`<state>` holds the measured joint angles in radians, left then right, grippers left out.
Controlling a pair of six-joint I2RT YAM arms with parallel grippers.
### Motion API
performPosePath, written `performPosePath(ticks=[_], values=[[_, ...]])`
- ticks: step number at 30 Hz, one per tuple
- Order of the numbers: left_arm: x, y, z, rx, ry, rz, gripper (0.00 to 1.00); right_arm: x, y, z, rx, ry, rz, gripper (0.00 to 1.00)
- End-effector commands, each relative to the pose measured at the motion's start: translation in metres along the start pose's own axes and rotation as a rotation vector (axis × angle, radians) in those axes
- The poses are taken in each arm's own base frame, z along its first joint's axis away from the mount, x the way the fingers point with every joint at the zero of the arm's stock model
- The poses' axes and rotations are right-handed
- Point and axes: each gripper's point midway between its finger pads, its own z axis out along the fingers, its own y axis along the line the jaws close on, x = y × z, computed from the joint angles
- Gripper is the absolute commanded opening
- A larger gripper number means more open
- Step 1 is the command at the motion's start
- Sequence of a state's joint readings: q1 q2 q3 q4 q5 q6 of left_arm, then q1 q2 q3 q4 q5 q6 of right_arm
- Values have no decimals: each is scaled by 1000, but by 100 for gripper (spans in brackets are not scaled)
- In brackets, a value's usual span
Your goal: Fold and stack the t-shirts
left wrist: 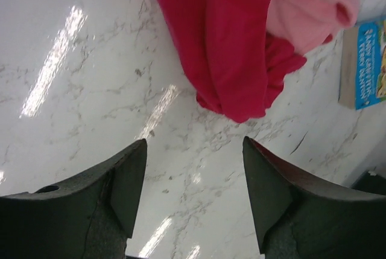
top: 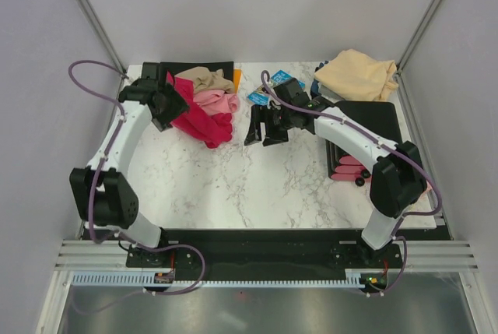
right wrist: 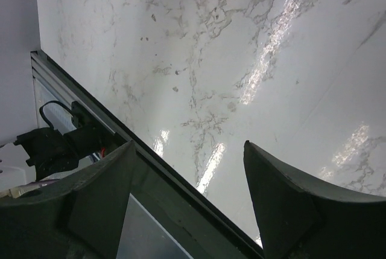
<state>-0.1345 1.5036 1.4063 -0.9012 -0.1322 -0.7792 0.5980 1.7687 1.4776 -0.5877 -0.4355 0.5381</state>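
Observation:
Three t-shirts lie heaped at the table's back left: a crimson red one [top: 201, 122], a pink one [top: 219, 102] and a tan-brown one [top: 204, 79]. A pale peach-cream t-shirt [top: 358, 75] sits crumpled at the back right. My left gripper [top: 176, 108] hovers at the left edge of the heap. In the left wrist view it [left wrist: 194, 150] is open and empty above bare marble, with the red shirt [left wrist: 229, 41] and the pink shirt [left wrist: 313, 5] just ahead. My right gripper [top: 264, 128] hangs open over the table's middle, and nothing shows between the tips [right wrist: 190, 150].
A blue illustrated book [top: 268, 89] lies behind the right gripper, partly hidden by the arm. A black mat [top: 373, 116] covers the right side, with a black rack holding pink pieces [top: 350, 169] at its near end. Metal frame posts rise at the back corners.

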Motion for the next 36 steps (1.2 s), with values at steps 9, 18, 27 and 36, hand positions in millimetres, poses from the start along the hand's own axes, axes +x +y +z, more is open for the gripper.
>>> performPosePath(ticks=[9, 18, 27, 36], values=[[-119, -91, 86, 130, -57, 15, 73, 34, -11, -35, 85, -4, -3, 80], [-135, -71, 95, 89, -68, 7, 73, 39, -20, -38, 132, -8, 5, 80], [-148, -22, 121, 26, -33, -5, 73, 34, -25, -32, 157, -3, 15, 80], [-144, -29, 129, 69, -1, 35, 73, 42, -33, -32, 189, 13, 31, 80]])
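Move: The red t-shirt lies crumpled with its middle about 14 cm ahead of the left hand, 4 cm to its right and some 16 cm below. The pink cloth is about 21 cm ahead and 11 cm right of that hand, with the beige cloth about 32 cm ahead and 7 cm right. From the right hand the red t-shirt lies roughly 21 cm ahead, 27 cm left and 14 cm below. Open left hand sweeps about 17 cm forward over the red t-shirt, then left; right hand eases right-back. ##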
